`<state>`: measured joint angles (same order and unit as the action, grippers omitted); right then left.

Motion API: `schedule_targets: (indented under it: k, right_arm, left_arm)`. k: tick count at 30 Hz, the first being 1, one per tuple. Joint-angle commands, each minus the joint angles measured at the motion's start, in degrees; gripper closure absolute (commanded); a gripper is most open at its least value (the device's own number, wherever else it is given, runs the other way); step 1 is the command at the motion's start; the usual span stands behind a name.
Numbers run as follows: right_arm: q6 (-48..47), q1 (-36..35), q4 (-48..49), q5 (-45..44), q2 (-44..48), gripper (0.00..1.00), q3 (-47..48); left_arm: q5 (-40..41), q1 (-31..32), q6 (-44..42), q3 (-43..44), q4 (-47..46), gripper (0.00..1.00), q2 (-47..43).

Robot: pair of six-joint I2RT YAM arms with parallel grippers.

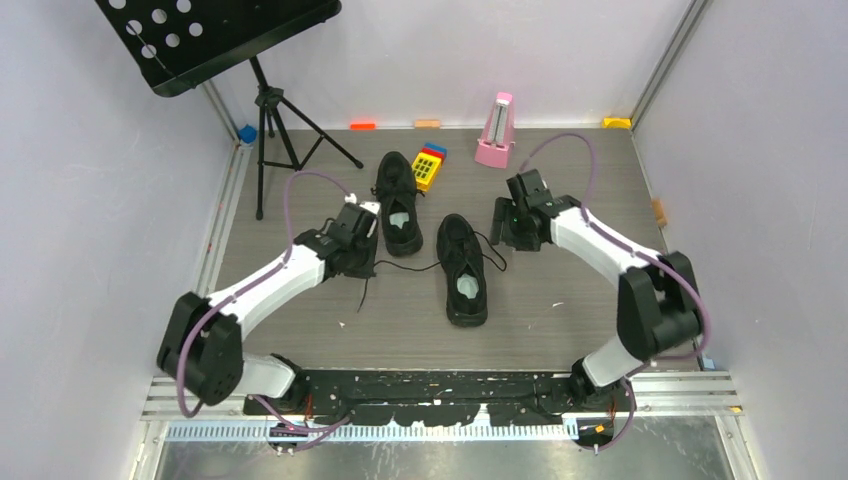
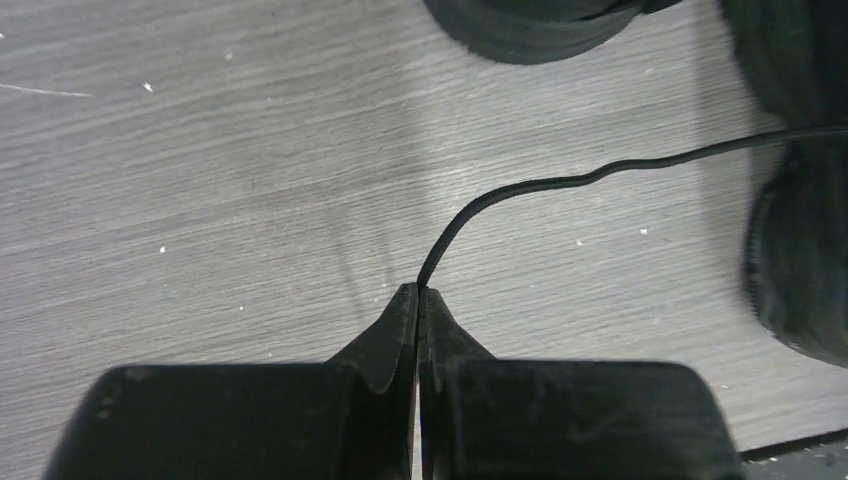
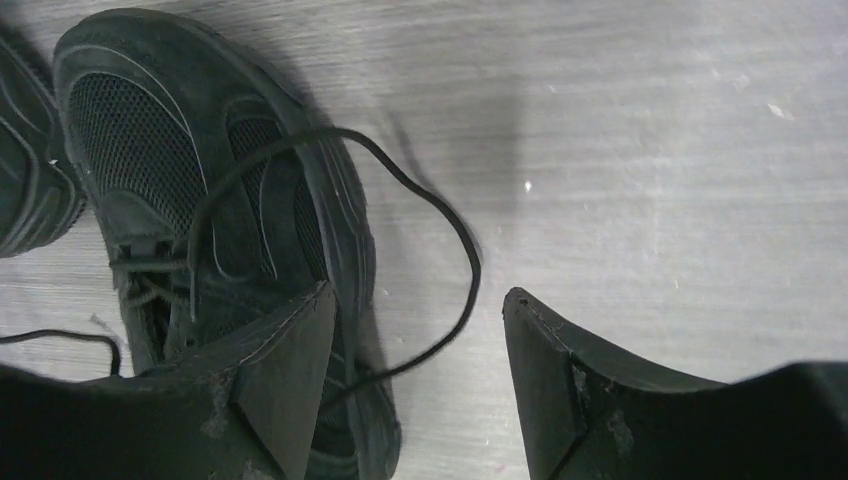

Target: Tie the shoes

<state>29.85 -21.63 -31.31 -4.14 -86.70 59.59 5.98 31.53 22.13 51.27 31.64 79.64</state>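
Two black shoes lie on the table, one farther back (image 1: 400, 203) and one nearer the middle (image 1: 463, 268). A thin black lace (image 2: 560, 181) runs from the nearer shoe (image 2: 800, 260) leftward across the table into my left gripper (image 2: 419, 288), which is shut on its end. That left gripper (image 1: 362, 268) sits just left of both shoes. My right gripper (image 3: 418, 292) is open, low beside the nearer shoe (image 3: 200, 170). A loose loop of that shoe's other lace (image 3: 455, 230) curves through the gap between its fingers. In the top view the right gripper (image 1: 503, 232) is just right of the shoe.
A black music stand on a tripod (image 1: 270, 110) occupies the back left. A pink metronome (image 1: 495, 130) and a yellow toy keypad (image 1: 429, 165) stand behind the shoes. Small coloured blocks (image 1: 363, 125) line the back wall. Walls close in both sides.
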Motion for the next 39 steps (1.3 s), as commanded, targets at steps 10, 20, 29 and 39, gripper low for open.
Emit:
schedule_targets:
  k: [10,20,29,39]
  right_arm:
    - [-11.53,-0.58,0.81,2.37,-14.97,0.34,9.76]
    - [-11.56,-0.61,4.0,4.32,-21.06,0.62,11.01]
    - [-8.79,-0.74,8.61,-1.48,-15.79,1.0,7.13]
    - [-4.26,1.42,9.64,-9.49,8.89,1.0,-2.92]
  left_arm:
    - [-5.71,-0.06,1.69,-0.02,-0.47,1.0,-12.03]
    - [-10.11,-0.02,2.57,5.44,5.38,1.0,-16.09]
    - [-10.9,7.17,4.6,9.65,3.35,1.0,-17.21]
    - [-9.5,16.52,4.61,18.86,-1.18,1.0,-7.86]
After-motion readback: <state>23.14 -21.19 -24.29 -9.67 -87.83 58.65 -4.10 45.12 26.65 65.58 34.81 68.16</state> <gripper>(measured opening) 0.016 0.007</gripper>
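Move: The right lace's loop lies about 7 cm below the right hand, 3 cm ahead and 3 cm to its left; the near shoe is some 11 cm left, 5 cm back and 4 cm lower. The left hand already holds the other lace; the near shoe lies about 19 cm to its right, level fore and aft, 3 cm lower, while the far shoe stands 15 cm ahead and 6 cm right, 3 cm lower. Right hand sinks 7 cm, pinches and lifts the lace; left carries its lace 15 cm up and right. ##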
